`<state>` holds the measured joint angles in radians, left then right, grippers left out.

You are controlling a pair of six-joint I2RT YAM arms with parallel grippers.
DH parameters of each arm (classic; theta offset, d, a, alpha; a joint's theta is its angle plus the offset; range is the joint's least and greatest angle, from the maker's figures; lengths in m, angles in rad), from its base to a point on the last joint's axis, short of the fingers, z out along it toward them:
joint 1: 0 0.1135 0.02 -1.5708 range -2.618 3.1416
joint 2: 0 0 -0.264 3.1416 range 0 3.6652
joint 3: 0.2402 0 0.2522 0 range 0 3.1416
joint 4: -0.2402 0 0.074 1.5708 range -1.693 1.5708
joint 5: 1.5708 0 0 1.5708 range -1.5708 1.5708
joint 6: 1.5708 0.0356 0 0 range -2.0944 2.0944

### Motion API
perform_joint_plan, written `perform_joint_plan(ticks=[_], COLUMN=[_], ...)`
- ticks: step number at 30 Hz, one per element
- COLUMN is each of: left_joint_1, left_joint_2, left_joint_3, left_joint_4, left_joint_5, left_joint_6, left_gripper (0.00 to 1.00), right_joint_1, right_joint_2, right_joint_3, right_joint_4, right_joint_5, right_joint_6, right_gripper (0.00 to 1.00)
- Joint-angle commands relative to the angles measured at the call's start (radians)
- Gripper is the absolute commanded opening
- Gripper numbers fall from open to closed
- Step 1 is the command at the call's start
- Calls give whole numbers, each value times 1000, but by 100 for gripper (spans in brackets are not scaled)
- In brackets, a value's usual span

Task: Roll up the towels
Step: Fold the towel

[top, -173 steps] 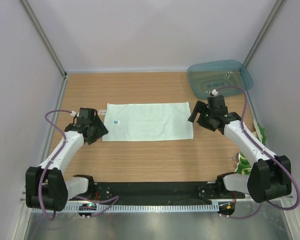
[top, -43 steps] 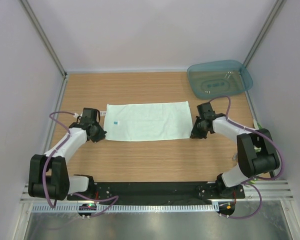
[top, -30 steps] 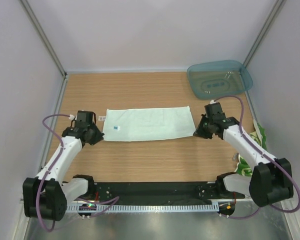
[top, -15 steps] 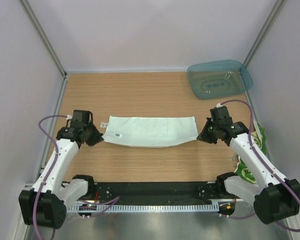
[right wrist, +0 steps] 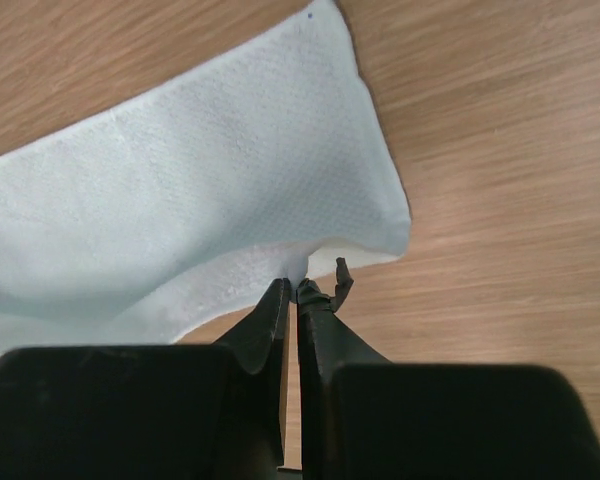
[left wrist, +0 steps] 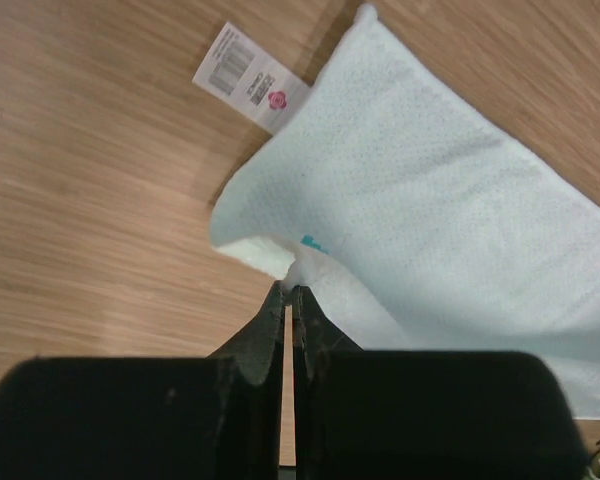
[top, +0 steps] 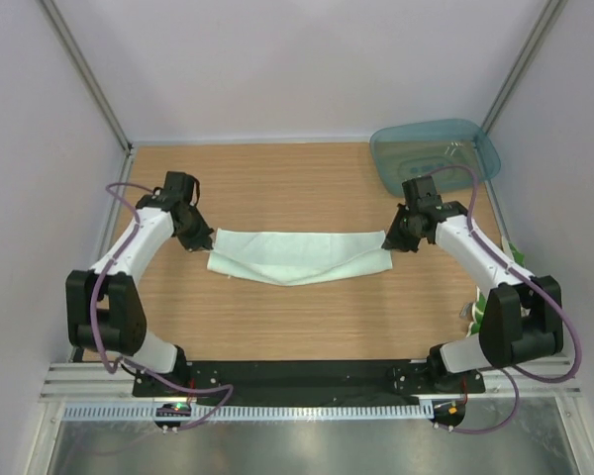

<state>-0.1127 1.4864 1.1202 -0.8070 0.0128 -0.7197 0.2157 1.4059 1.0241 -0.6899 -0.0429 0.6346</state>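
Note:
The pale mint-white towel (top: 297, 255) lies mid-table as a long strip, doubled over lengthwise and sagging in the middle. My left gripper (top: 203, 242) is shut on its left end, and the left wrist view shows the fingertips (left wrist: 288, 288) pinching a lifted fold of the cloth (left wrist: 450, 200). My right gripper (top: 388, 240) is shut on the right end, pinching the cloth's (right wrist: 210, 190) edge between its tips (right wrist: 298, 287). A bit of the yellow-and-green towel (top: 476, 315) shows at the right edge, mostly hidden behind the right arm.
A translucent teal tray (top: 436, 156) stands at the far right corner. A white printed label (left wrist: 250, 78) sticks out from the towel's left end onto the wood. Walls enclose the table on three sides.
The towel lay flat and spread at first. Both grippers took its near corners, lifted them and carried them away from the arm bases, folding the cloth over on itself.

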Motion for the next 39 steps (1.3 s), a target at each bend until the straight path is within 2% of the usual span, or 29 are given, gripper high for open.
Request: perform_joint_plan(ticks=[1, 9, 17, 39], left_joint_1=[4, 5, 8, 10], left_joint_2=[69, 231, 325, 521], left_joint_3=[92, 225, 355, 526], left_joint_4=[17, 6, -32, -80], left_joint_5=[0, -53, -80, -97], left_joint_6=[39, 51, 65, 103], left_gripper=[0, 0, 0, 0], right_joint_1=[-25, -55, -65, -96], right_joint_2=[57, 172, 228, 346], right_joint_3=[76, 137, 172, 237], right_joint_4=[50, 76, 89, 105], right_joint_5=[6, -14, -29, -34], right_joint_6=[-42, -64, -69, -65], right_gripper=[1, 1, 1, 1])
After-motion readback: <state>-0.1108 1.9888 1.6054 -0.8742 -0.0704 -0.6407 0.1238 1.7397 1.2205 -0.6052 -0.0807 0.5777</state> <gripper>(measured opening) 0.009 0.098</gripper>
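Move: I still hold the lifted near edge of the towel, one end in each hand. Its far left corner lies flat about 9 cm ahead of my left hand, 2 cm to the left and some 6 cm below, with the towel tag about 5 cm ahead and 4 cm to the left of that hand. The far right corner is about 9 cm ahead of my right hand, 2 cm to the right and 6 cm down. The bin's middle stands some 32 cm ahead and 15 cm to the right of my right hand. With both grippers staying shut on the lifted edge, I carry it forward over the lying half towards the far edge, my left hand about 11 cm and my right about 7 cm. Both sink 3 to 4 cm in all: a little early on, then nearly level, then down again at the end to lay the edge over. ##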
